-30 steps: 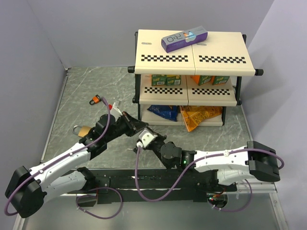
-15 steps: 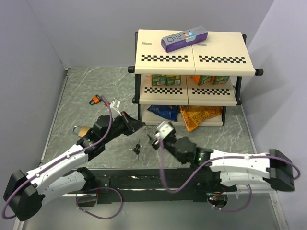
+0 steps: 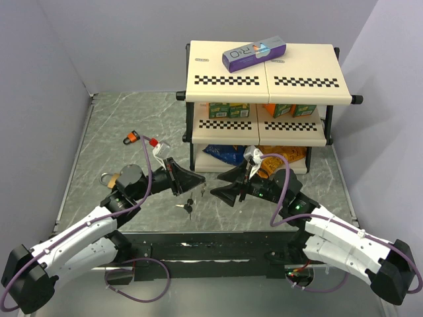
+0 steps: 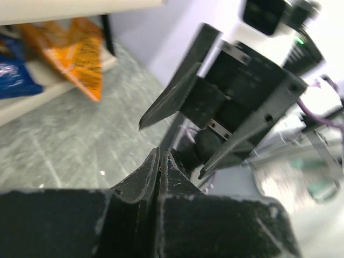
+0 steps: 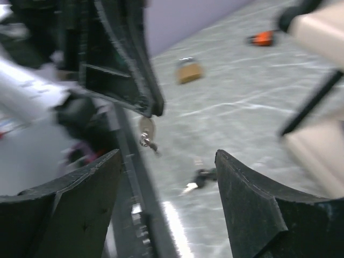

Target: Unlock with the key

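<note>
A tiny key point(image 3: 190, 205) with a black head lies flat on the table, below the gap between the two grippers; it also shows in the right wrist view point(image 5: 201, 176). A small silver key piece point(image 5: 146, 131) lies just left of it. My left gripper point(image 3: 201, 178) is shut, tips pressed together point(image 4: 160, 153), with a small key held between them. My right gripper point(image 3: 213, 187) faces it, open and empty point(image 5: 167, 156). The orange-and-black padlock point(image 3: 132, 138) lies far left. A brass padlock point(image 3: 114, 179) sits beside the left arm.
A three-tier shelf rack point(image 3: 264, 82) stands at the back right, with boxes and snack bags point(image 3: 274, 162) underneath and a purple box point(image 3: 253, 54) on top. Grey walls close in both sides. A black rail point(image 3: 218, 247) runs along the near edge.
The right gripper has opened and drawn back to the right, away from the left gripper. The black-headed key now lies on the table. The left gripper stays shut.
</note>
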### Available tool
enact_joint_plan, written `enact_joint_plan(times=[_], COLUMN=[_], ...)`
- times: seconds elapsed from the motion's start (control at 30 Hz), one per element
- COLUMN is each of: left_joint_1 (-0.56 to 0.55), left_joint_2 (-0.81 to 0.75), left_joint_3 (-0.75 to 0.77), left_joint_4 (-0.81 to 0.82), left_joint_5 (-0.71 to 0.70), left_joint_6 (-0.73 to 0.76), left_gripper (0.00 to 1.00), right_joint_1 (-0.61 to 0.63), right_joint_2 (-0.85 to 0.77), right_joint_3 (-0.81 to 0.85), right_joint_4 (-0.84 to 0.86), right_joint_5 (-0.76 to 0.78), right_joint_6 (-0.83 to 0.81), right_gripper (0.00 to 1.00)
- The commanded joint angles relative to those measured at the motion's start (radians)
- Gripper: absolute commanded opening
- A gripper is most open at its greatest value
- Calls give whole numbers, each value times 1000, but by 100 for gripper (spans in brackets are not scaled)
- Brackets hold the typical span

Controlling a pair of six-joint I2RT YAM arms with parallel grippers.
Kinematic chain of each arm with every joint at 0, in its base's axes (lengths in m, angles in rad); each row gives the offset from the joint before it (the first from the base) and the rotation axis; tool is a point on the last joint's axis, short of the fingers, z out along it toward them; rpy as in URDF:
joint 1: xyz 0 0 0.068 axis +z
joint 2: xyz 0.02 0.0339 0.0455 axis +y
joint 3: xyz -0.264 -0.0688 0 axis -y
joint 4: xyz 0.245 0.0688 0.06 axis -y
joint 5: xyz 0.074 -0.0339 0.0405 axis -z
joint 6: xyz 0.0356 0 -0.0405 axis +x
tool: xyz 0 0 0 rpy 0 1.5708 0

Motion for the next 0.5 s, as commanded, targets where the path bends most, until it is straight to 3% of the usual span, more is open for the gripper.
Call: enact_joint_plan(times=[0.0, 0.3, 0.47], left_joint_1=[5, 5, 3], left_joint_2=[-20, 14, 33], left_joint_3=[-8, 7, 7], left_joint_4=[123, 148, 159], left_joint_5=[161, 248, 259], left_joint_6=[35, 26, 24], left_gripper=[1, 1, 1], right_joint_1=[-24, -27, -27], right_joint_2=[29, 80, 87], right_joint_3=[20, 30, 33], right_joint_4=[125, 211, 235], right_joint_5=[-288, -340, -325], right_joint_6=[146, 198, 210], right_gripper=[73, 49, 42])
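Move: The left hand still holds the key at its closed fingertips. The key is about 5 cm to the left and 2 cm back of the open right hand, roughly level with it; those right fingers lie about 6 cm right and 1 cm ahead of the left hand. The loose keys on the table lie some 11 cm left of the right hand, 4 cm ahead and 18 cm below. Right hand goes 5 cm back and left onto the key, half closing; left hand carries it 3 cm back. ##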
